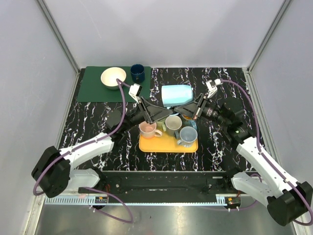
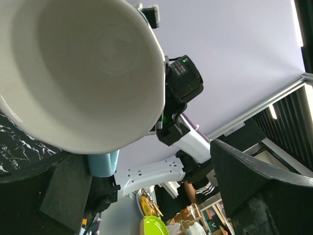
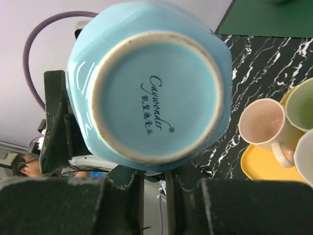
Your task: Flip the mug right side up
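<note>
The light blue mug (image 1: 177, 94) hangs on its side above the table, behind the yellow tray (image 1: 166, 145). In the right wrist view its base (image 3: 156, 93) faces the camera, and my right gripper (image 3: 155, 181) is shut just beneath it, on the mug's handle side. In the top view the right gripper (image 1: 191, 105) sits at the mug's right end. My left gripper (image 1: 154, 110) is at the mug's open end, jaws spread wide and holding nothing. In the left wrist view the white inside of the mug (image 2: 83, 63) fills the upper left, beyond the left gripper (image 2: 156, 193), and the blue handle (image 2: 102, 164) hangs below.
On the tray stand a pink mug (image 1: 148, 129), a greenish mug (image 1: 172, 122) and a grey-blue mug (image 1: 188, 134), all upright. A green mat (image 1: 93, 90) at the back left carries a white bowl (image 1: 113, 77) and a dark blue cup (image 1: 137, 73).
</note>
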Available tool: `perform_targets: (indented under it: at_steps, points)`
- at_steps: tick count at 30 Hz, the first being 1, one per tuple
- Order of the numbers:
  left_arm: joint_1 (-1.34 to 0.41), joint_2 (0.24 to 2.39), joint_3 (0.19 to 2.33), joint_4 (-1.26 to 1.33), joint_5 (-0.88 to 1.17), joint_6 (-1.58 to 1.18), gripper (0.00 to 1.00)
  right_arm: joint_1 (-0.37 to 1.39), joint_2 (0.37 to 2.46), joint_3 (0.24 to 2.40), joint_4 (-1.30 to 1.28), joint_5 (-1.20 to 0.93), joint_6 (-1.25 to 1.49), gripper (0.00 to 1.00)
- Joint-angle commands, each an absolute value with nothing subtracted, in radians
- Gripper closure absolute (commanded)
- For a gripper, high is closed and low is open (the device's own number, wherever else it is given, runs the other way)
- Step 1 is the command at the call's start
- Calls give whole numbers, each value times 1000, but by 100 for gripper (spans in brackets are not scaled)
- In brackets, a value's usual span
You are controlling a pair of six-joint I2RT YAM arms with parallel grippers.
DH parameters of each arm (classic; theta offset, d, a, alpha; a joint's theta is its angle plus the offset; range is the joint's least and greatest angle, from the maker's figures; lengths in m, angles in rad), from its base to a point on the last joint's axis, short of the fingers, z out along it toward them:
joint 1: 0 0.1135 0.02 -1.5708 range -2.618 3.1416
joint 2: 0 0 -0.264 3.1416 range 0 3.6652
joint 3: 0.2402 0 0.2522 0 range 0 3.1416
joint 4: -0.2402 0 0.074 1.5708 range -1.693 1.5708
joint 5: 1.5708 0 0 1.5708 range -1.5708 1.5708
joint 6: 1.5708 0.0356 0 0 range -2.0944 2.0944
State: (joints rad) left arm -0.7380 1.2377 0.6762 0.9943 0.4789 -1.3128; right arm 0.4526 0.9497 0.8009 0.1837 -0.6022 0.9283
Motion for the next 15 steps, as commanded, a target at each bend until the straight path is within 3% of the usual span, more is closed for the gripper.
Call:
perform_targets:
  at_steps: [1,10,13,15]
  points:
    - [-704,1146,661,958,535,-1281,1,459,881,917,132,-519,813,100]
    - [-627,968,609,642,471,-1146,1,457,896,1120,-84,-356,697,100]
    - [-624,922,639,429,427,-1074,1,457,963,1264,-332,-87,568,100]
    - [-624,870,666,274,329,-978,1,456,1067,1366,-493,228,459,100]
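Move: The right hand already holds the light blue mug by its handle; the mug lies on its side, its body about 6 cm ahead and 2 cm right of the fingers. From that hand, on the yellow tray some 22 cm below, the orange mug is roughly 13 cm ahead and 8 cm right, and the cream mug 9 cm straight ahead. From the left hand, the held mug is about 7 cm ahead, 4 cm right and 2 cm lower. Up, right and somewhat forward the right hand carries the light blue mug away from the left hand, rising about 6 cm, keeping its shut grip on the handle and swinging some 20 degrees clockwise with a slight roll, left side down. The left hand, fingers already wide open, backs off about 5 cm to the left, ending slightly lower and turned a little counter-clockwise. ##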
